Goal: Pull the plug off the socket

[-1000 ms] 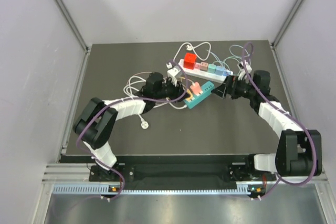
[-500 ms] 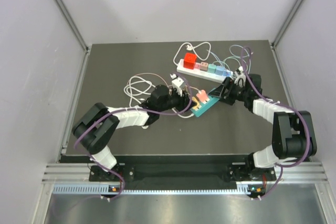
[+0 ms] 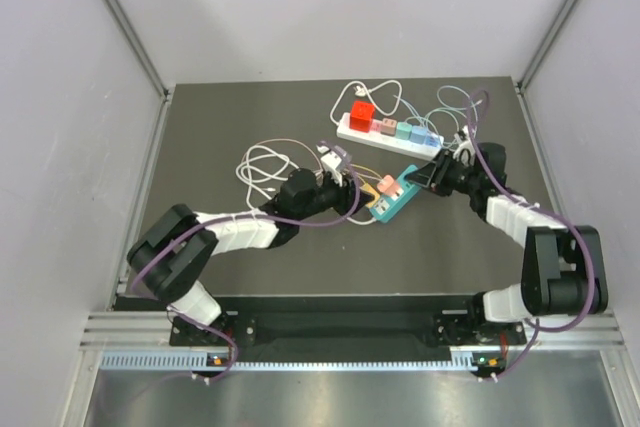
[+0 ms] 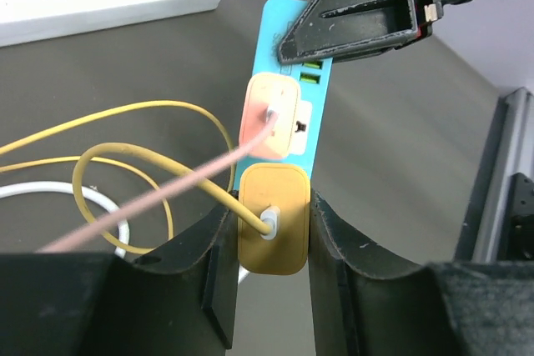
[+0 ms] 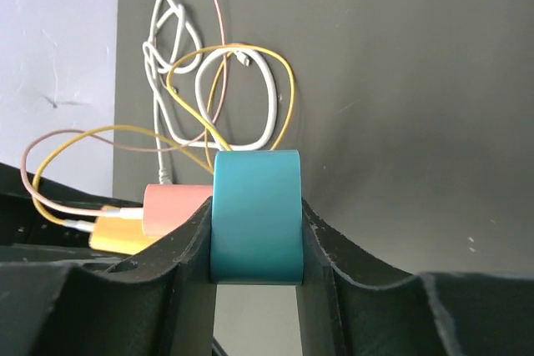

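A teal socket strip [image 3: 398, 195] is held up above mid-table with a pink plug [image 3: 385, 185] and a yellow plug [image 3: 370, 208] seated in it. My left gripper [image 3: 355, 199] is shut on the yellow plug [image 4: 274, 221], one finger [image 4: 219, 266] pressed on each side, and its yellow cable runs out to the left. The pink plug [image 4: 272, 116] sits just beyond it on the teal strip [image 4: 282, 21]. My right gripper [image 3: 417, 176] is shut on the far end of the socket strip [image 5: 254, 214], both fingers [image 5: 190, 248] flat against its sides.
A white power strip [image 3: 387, 131] with several coloured plugs lies behind the teal one. White, yellow and pink cables [image 3: 263, 162] loop on the table to the left. The table's metal rail [image 4: 501, 172] runs along the right.
My right gripper has closed from wide open onto the end of the teal strip. The strip and my left gripper, holding the yellow plug throughout, have shifted a little towards me.
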Controlling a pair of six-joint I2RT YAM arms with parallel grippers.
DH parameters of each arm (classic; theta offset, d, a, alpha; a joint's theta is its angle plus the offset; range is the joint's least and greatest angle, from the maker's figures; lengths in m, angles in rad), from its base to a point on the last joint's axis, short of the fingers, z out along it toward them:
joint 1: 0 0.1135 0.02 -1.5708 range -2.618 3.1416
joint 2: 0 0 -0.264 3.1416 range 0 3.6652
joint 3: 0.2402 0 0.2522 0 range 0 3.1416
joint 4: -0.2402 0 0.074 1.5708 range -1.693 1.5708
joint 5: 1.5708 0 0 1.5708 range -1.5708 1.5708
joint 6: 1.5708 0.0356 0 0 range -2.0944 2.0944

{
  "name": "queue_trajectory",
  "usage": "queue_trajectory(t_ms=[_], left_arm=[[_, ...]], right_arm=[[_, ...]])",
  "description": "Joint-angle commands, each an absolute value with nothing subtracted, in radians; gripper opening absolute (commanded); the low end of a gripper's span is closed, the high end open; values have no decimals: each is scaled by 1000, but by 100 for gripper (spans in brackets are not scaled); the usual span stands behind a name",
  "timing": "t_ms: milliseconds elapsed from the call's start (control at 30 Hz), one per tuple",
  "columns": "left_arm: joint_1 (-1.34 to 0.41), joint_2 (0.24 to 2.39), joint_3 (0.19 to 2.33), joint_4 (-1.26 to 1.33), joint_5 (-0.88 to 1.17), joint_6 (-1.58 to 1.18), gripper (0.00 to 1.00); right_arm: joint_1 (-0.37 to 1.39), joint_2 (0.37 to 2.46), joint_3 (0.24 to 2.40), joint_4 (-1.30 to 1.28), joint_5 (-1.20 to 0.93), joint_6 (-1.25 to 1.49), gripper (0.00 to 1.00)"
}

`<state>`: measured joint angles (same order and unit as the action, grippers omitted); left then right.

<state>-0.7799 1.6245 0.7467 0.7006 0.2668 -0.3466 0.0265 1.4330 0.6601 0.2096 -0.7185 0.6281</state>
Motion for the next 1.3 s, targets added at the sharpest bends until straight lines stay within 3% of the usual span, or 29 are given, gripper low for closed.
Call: queue_trajectory(t_ms=[0,400,567,900,1267], left_arm=[[-784,1519,707,862,270,-380,0],[-785,1232,776,422,483,-356,0],[-785,1114,923,263,587,-351,0],[-785,959,1352,5,413,-158,0],[-785,882,1600,-57,221,-74,0]], right_arm=[[-38,1341,628,288,-687,614,0],[-130,1365,612,336,-758,626,0],[-132,1370,615,318,-735,611,0],[-152,1365,614,304,-709,601,0],[-163,1373,614,301,-696,595,0]])
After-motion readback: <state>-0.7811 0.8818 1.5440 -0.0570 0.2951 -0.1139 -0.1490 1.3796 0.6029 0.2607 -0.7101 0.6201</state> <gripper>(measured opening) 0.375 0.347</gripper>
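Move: The left fingers hold the yellow plug at the near-left end of the raised teal socket, whose middle lies about 8 cm to the right, 1 cm ahead and 2 cm lower; the pink plug stands 6 cm right and 3 cm ahead, and the white strip some 17 cm ahead, 6 cm right and 10 cm lower. The right hand grips the socket's other end, with the yellow plug roughly 13 cm to its left, 6 cm back and about level. Keeping its pinch on the yellow plug, the left hand draws it up and back away from the teal socket, then sweeps it high at growing speed, about 47 cm up in all and some 17 cm back and to the left, as the fingers tip from almost level to pointing well upward. The right hand keeps its grip on the socket's end and quickly shifts it about 5 cm to the right, away from the plug, turning some 10 degrees clockwise, then all but stays, creeping another centimetre right. ##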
